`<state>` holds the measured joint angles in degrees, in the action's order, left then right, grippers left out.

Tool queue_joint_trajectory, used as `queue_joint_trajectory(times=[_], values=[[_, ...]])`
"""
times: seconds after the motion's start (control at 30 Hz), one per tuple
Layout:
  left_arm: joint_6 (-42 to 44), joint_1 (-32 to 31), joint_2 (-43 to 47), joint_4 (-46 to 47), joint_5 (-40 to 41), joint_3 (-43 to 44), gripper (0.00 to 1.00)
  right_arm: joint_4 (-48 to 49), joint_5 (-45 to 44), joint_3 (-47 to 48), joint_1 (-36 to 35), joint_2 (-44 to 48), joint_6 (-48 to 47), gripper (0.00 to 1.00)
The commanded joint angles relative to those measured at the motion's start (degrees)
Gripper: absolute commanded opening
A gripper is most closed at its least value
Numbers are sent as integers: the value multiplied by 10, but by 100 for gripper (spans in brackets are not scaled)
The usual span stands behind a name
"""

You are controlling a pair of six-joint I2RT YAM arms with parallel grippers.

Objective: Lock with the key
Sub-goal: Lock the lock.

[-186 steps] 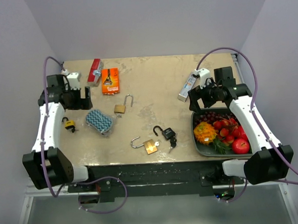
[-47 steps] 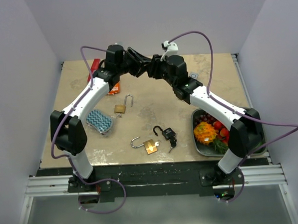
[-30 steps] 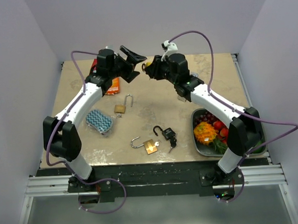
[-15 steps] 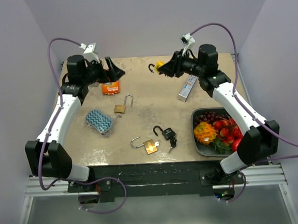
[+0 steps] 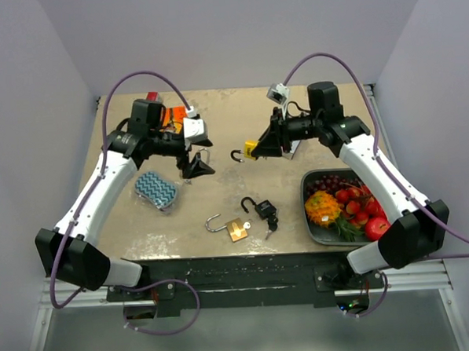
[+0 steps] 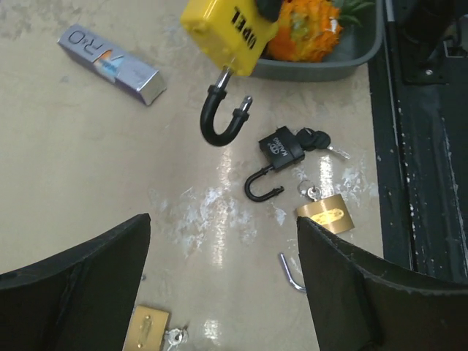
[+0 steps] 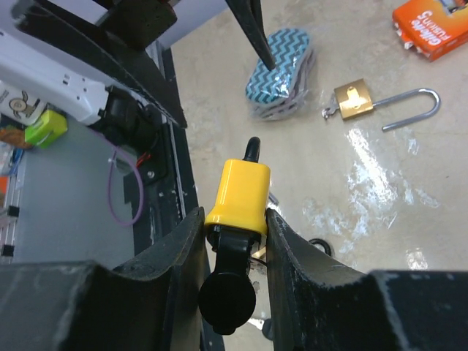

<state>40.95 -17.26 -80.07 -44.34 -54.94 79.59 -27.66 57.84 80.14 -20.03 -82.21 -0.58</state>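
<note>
A yellow padlock (image 5: 250,149) hangs above the middle of the table with my right gripper (image 5: 266,146) shut on its body. Its black shackle (image 5: 236,155) is swung open and points left. In the right wrist view the padlock (image 7: 238,191) sits squeezed between both fingers, and a black-headed key (image 7: 228,296) sticks out of its bottom end. My left gripper (image 5: 196,163) stands open a short way left of the shackle, facing it and holding nothing. The left wrist view shows the padlock (image 6: 227,35) and its open shackle (image 6: 219,121) ahead of the spread left gripper (image 6: 223,223).
On the table lie a black padlock with keys (image 5: 264,208), a brass padlock (image 5: 236,229), another brass padlock (image 6: 150,329) under the left gripper, a blue zigzag sponge (image 5: 156,189) and an orange box (image 5: 175,114). A grey fruit tray (image 5: 306,211) stands at the right, with a silver box (image 6: 110,64) nearby.
Both arms rose and moved in toward the middle of the table. The right gripper carried the yellow padlock to the middle, and the open left gripper swung in to face it.
</note>
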Motion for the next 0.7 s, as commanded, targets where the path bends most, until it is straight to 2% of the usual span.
queue_joint_trajectory(times=[0.0, 0.03, 0.13, 0.37, 0.6, 0.67], values=[[-7, -27, 31, 80, -41, -21, 82, -53, 43, 23, -16, 35, -79, 0], [-20, -48, 30, 93, -30, -24, 79, -53, 39, 20, -23, 40, -79, 0], [-35, -77, 28, 113, -22, -26, 76, -49, 35, 13, -37, 47, -79, 0], [-30, -116, 24, 124, -3, -44, 67, -42, 26, 20, -50, 55, -79, 0], [-17, -128, 18, 113, -9, -44, 44, -37, 22, 19, -57, 59, -77, 0], [-15, -131, 16, 114, -7, -43, 40, -38, 21, 20, -59, 59, -79, 0]])
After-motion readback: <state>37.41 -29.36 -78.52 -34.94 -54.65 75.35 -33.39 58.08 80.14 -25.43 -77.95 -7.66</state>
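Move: The open black shackle of the yellow lock lies some 9 cm to the right of the left hand, level ahead and about 2 cm higher, with the yellow body about 12 cm to the right and 3 cm up. On the table some 27 cm below, the black lock is about 18 cm right and 4 cm back, and the front brass lock 8 cm right and 11 cm back. The right hand still holds the yellow lock, its body 3 cm to the left and just below. The left hand goes about 6 cm to the right and 4 cm back towards the raised yellow lock, turning some 10 degrees clockwise, while its wide-open fingers close to about half and come up around the open shackle, though contact can't be made out. The right hand keeps its grip on the lock and draws back about 4.5 cm alongside, easing slightly left and turning a little counter-clockwise, so the shackle is offered to the left fingertips. ##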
